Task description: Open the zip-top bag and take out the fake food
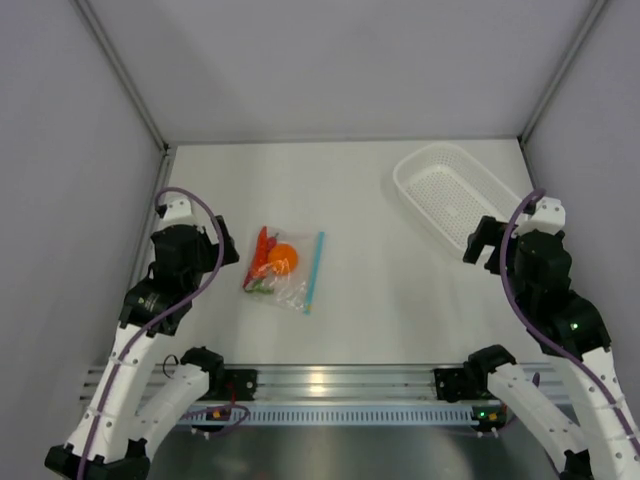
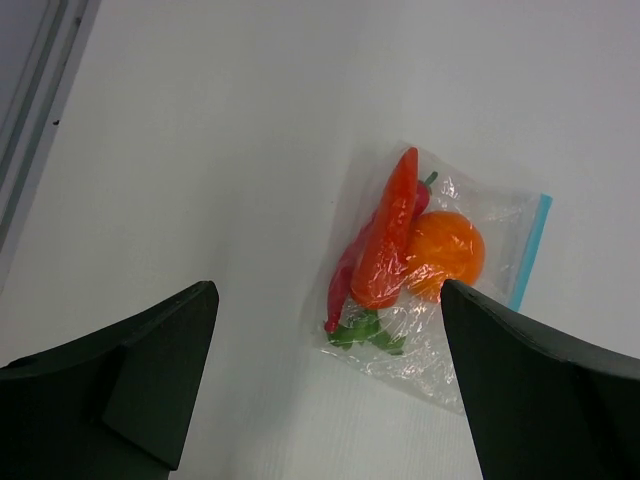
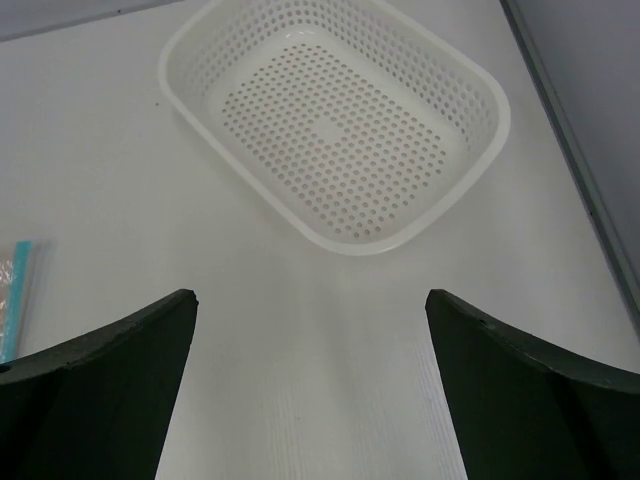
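The clear zip-top bag lies flat on the white table, its light blue zip strip along its right edge. Inside it are the round orange, the carrot with green leaves and the red chili. My left gripper is open and empty, just left of the bag and above the table; in the left wrist view the bag sits ahead between the jaws. My right gripper is open and empty at the right, far from the bag. The zip strip's end shows in the right wrist view.
A white perforated basket stands empty at the back right, just beyond my right gripper; it fills the top of the right wrist view. Grey walls close the left, back and right. A metal rail runs along the near edge.
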### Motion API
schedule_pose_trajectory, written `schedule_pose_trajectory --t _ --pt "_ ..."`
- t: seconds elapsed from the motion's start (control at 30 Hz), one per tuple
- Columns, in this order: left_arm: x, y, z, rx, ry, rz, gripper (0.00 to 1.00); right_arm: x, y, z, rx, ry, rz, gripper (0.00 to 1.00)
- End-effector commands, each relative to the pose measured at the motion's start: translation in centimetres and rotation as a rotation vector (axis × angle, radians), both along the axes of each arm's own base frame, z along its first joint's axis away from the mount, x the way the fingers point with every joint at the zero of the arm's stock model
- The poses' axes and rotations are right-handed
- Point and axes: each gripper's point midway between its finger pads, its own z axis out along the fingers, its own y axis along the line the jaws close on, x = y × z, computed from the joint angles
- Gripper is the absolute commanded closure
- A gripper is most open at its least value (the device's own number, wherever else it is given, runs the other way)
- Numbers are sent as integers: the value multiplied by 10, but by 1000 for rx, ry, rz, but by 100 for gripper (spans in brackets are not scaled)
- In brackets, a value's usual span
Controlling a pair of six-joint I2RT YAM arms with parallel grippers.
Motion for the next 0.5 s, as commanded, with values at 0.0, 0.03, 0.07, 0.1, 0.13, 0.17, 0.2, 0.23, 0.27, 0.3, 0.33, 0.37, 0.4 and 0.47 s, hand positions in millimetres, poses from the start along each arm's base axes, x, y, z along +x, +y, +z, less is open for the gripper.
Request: schedule_pose_trajectory --t 0.0,0.03,0.07,0.1,0.13,0.17,0.2,0.23,0.27,0.3,0.33,0.37,0.4,0.47 --pt "10 -2 10 -2 -27 -5 1 6 1 4 14 -26 -16 1" --pt "14 -3 8 0 -12 -2 1 5 2 4 20 -34 -11 0" --pt "14 -4 5 2 9 -3 1 5 3 4 25 -35 -9 1" --pt "16 -6 3 -6 26 -7 1 5 5 3 31 -33 -2 1" --pt "21 -10 1 -7 55 -12 2 6 8 0 40 -30 16 1" --pt "21 -12 -2 -9 80 -19 1 7 10 -2 44 -28 21 1" --pt "24 -16 -4 -21 96 -28 1 7 12 -4 47 -25 31 1" --pt "29 -25 -8 -37 128 -56 1 8 16 -8 50 -16 51 1" --pt "31 -30 -10 -59 143 -66 1 9 17 -11 52 -11 56 0" --pt "35 -38 -15 -64 169 -83 1 9 20 -14 55 1 68 1" --pt "37 -41 -16 -57 173 -78 1 10 21 -16 54 7 71 1" --pt "39 -45 -17 -54 177 -64 1 10 22 -17 57 11 76 1" --pt "42 -52 -13 -40 169 -67 1 10 23 -18 61 15 81 0" --pt "46 -74 -21 27 192 -89 1 11 27 -21 65 25 97 1"
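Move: The zip-top bag lies flat below the left gripper, its middle about 3 cm ahead, 9 cm to the right and 23 cm down. In it, the orange is some 6 cm ahead and 9 cm right, the large red pepper 7 cm ahead and 4 cm right; the blue zip edge is 3 cm ahead and 16 cm right. From the right gripper the bag is about 6 cm ahead, 38 cm left and 27 cm down, the white basket 23 cm ahead and 3 cm right. Start down and forward with the open left gripper, then swing it increasingly right over the pepper side of the bag, about 5 cm right, 4 cm forward and 3.5 cm down in all, tipping the fingers some 15 degrees further down. Let the open right gripper sink about 3 cm, easing slightly left towards the bag. Touch nothing yet. ##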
